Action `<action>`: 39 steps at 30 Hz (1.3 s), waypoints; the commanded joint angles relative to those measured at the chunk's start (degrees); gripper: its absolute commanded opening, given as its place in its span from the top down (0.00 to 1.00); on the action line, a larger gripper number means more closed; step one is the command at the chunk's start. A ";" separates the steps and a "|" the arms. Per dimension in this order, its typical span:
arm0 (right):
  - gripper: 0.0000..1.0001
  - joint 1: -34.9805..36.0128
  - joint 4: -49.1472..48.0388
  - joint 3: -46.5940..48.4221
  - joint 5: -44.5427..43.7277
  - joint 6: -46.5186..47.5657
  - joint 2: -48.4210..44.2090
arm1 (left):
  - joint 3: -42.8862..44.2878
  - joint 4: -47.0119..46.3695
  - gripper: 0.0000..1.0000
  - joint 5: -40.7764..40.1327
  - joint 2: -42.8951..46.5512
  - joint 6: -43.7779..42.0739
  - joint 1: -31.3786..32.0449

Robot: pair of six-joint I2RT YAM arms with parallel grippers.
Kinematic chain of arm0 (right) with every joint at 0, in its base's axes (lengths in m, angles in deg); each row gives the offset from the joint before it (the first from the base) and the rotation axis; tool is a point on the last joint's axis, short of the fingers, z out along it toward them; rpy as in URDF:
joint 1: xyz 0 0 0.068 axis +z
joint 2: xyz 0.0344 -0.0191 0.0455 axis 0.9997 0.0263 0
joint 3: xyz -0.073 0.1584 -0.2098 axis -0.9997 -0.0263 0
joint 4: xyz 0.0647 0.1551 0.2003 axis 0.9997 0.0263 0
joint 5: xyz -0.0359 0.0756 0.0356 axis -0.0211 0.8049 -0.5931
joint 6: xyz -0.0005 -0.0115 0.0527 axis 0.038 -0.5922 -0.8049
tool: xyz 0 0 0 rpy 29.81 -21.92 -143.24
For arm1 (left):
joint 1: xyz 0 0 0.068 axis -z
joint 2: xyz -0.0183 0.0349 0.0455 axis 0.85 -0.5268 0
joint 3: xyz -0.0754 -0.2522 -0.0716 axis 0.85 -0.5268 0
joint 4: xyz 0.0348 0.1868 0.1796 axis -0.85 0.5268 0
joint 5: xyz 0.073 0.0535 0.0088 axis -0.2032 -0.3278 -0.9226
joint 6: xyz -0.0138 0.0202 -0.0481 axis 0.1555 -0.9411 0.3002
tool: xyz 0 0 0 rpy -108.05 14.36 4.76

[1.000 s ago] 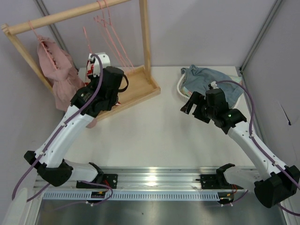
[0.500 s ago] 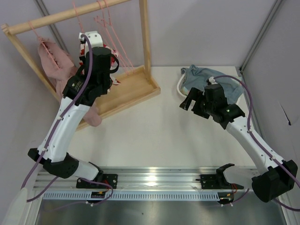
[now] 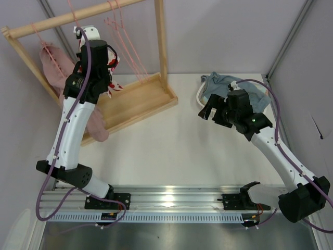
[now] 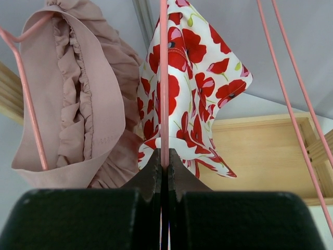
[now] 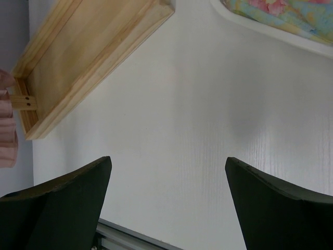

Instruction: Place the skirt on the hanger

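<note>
The skirt (image 4: 203, 67), white with big red flowers, hangs on a thin pink hanger (image 4: 164, 78). My left gripper (image 4: 164, 156) is shut on that hanger's wire. From the top camera, the left gripper (image 3: 104, 57) is raised high beside the wooden rail, the skirt (image 3: 113, 86) peeks out beside the arm, and the hanger (image 3: 73, 13) neck runs up past the rail. My right gripper (image 5: 169, 166) stands open over bare table with nothing between its fingers, and the top view places this gripper (image 3: 208, 112) right of centre.
A wooden rack (image 3: 73, 18) with a tray base (image 3: 140, 99) stands at the back left. A dusty-pink ruffled garment (image 4: 78, 104) hangs next to the skirt. More pink hangers (image 3: 122, 36) hang on the rail. A blue-grey cloth (image 3: 229, 86) lies in a white basket at the back right.
My left arm has lifted the hanger and skirt up and to the left, towards the rail. The right gripper has opened slightly wider and shifted a little towards the back.
</note>
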 commanded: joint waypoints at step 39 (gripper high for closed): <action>0.01 -0.02 -2.47 10.13 -8.16 12.79 -3.54 | -15.59 -11.11 0.03 18.28 17.96 0.74 -5.60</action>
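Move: The left hand holds the skirt's pink hanger by its wire; the spot on the wooden rail for the hook is some 13 cm above this hand, about 3 cm ahead and 2 cm left. The bunched skirt hangs about 9 cm ahead and 6 cm lower. The pink dress is roughly 12 cm left and 3 cm ahead, 15 cm lower, and the empty hangers some 11 cm right and 8 cm ahead at hand height. From the right hand, the rail spot is about 43 cm left, 10 cm ahead and 33 cm up. The left hand, still pinching the hanger wire, sinks about 6 cm beneath the rail while easing slightly forward to set the hook over the wood, then spreads its fingers wide to let go of the wire and backs off some 3 to 4 cm, rising about 4 cm and rolling and turning a little to the right. Meanwhile the empty, open right hand rises about 6 cm over the table in front of the basket, tipping its fingers up some 15 degrees and drifting slightly forward and right. ##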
